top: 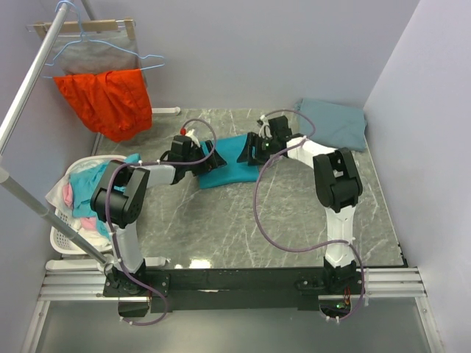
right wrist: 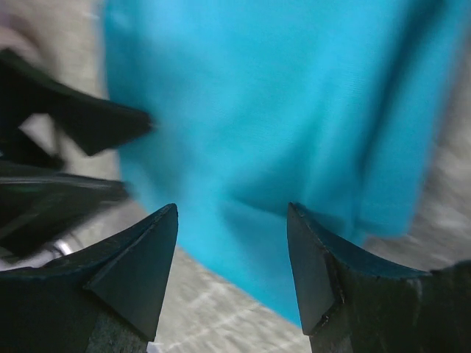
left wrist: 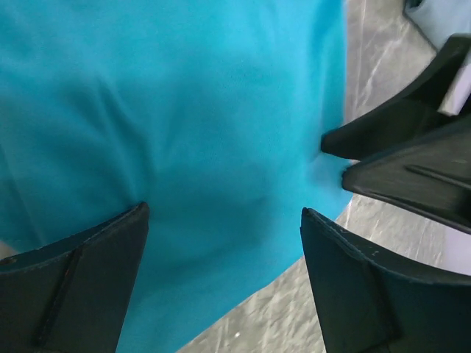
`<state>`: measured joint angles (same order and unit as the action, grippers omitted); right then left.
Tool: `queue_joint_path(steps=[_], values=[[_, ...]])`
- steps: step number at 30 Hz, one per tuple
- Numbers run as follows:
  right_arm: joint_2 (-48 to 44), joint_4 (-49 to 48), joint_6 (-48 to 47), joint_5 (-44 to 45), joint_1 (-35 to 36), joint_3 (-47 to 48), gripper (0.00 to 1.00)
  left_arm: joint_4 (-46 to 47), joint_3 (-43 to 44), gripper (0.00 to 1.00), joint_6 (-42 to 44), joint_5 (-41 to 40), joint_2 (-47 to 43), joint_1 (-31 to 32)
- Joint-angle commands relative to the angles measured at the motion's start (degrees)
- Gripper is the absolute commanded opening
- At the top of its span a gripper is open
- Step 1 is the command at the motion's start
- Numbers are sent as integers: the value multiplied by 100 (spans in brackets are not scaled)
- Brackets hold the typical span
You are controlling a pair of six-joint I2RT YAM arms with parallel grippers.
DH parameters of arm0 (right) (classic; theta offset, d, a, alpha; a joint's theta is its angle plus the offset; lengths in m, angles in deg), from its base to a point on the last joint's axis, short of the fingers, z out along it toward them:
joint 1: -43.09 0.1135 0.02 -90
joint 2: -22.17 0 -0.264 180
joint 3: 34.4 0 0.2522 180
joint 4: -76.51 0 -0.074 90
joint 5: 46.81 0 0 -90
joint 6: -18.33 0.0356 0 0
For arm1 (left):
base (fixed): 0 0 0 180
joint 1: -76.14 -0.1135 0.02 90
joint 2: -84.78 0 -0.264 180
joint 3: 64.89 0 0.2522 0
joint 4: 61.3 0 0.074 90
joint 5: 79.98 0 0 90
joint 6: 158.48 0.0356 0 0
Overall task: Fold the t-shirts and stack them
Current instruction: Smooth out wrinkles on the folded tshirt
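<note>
A bright teal t-shirt (top: 227,165) lies partly folded at the middle of the marble table (top: 221,228). My left gripper (top: 197,153) hovers at its left edge and my right gripper (top: 255,149) at its right edge, facing each other. In the left wrist view the left gripper (left wrist: 224,213) is open over the teal cloth (left wrist: 184,110) and its hem, gripping nothing. The right wrist view shows the right gripper (right wrist: 232,208) open above the teal cloth (right wrist: 294,95), also empty. A slate grey-blue t-shirt (top: 335,121) lies folded at the back right corner.
A white laundry basket (top: 62,239) holding mixed clothes stands off the table's left edge. An orange-red garment (top: 110,99) hangs from a rack at the back left. A metal rail (top: 33,66) slants along the left. Walls close in behind and on the right.
</note>
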<state>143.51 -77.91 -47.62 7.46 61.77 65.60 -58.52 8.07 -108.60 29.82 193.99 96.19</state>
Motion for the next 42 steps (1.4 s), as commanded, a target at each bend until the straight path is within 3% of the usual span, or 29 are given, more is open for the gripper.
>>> queue_joint_path(steps=[1,6,12,17,22,33,42], values=[[22,119,-58,381,-48,-413,68,341,-426,90,-40,-72,-259,-28],[-355,58,-182,426,-66,-713,68,456,-839,90,-5,-64,-663,-28],[-1005,40,-383,610,-66,-828,68,10,-577,90,205,-229,-1453,-28],[-1218,478,-726,1311,-75,-512,69,-607,-322,94,435,-1492,-1912,-45],[-744,937,-955,1718,-118,191,69,-1003,-58,93,453,-1812,-1474,-125],[434,1525,-990,1481,-163,1465,69,-625,57,92,242,-1645,-348,-151],[812,1552,-859,832,-154,1511,67,-397,-40,91,101,-1321,-172,-142]])
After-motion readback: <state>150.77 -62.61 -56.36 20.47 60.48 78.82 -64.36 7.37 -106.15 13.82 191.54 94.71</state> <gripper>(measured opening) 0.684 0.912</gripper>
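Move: The folded t-shirt, roughly 20 cm square, has its middle about 3 cm right of the left hand and 5 cm left of the right hand, level with both or 1 cm ahead, and some 3 to 4 cm below them. Its left edge runs about 6 cm to the left hand's left, its right edge about 4 cm to the right hand's right. The grey-blue stack lies roughly 14 cm ahead and 26 cm right of the right hand. The t-shirt is stroked from both sides with open fingers: the right hand first sinks 3 cm onto the cloth, then both draw back low over it, about 2.5 cm. Both lift, the left much higher, spread 4 to 6 cm outward while reaching forward again, roll about 15 degrees and come down at the shirt's side edges, left hand on the left edge, right on the right. ##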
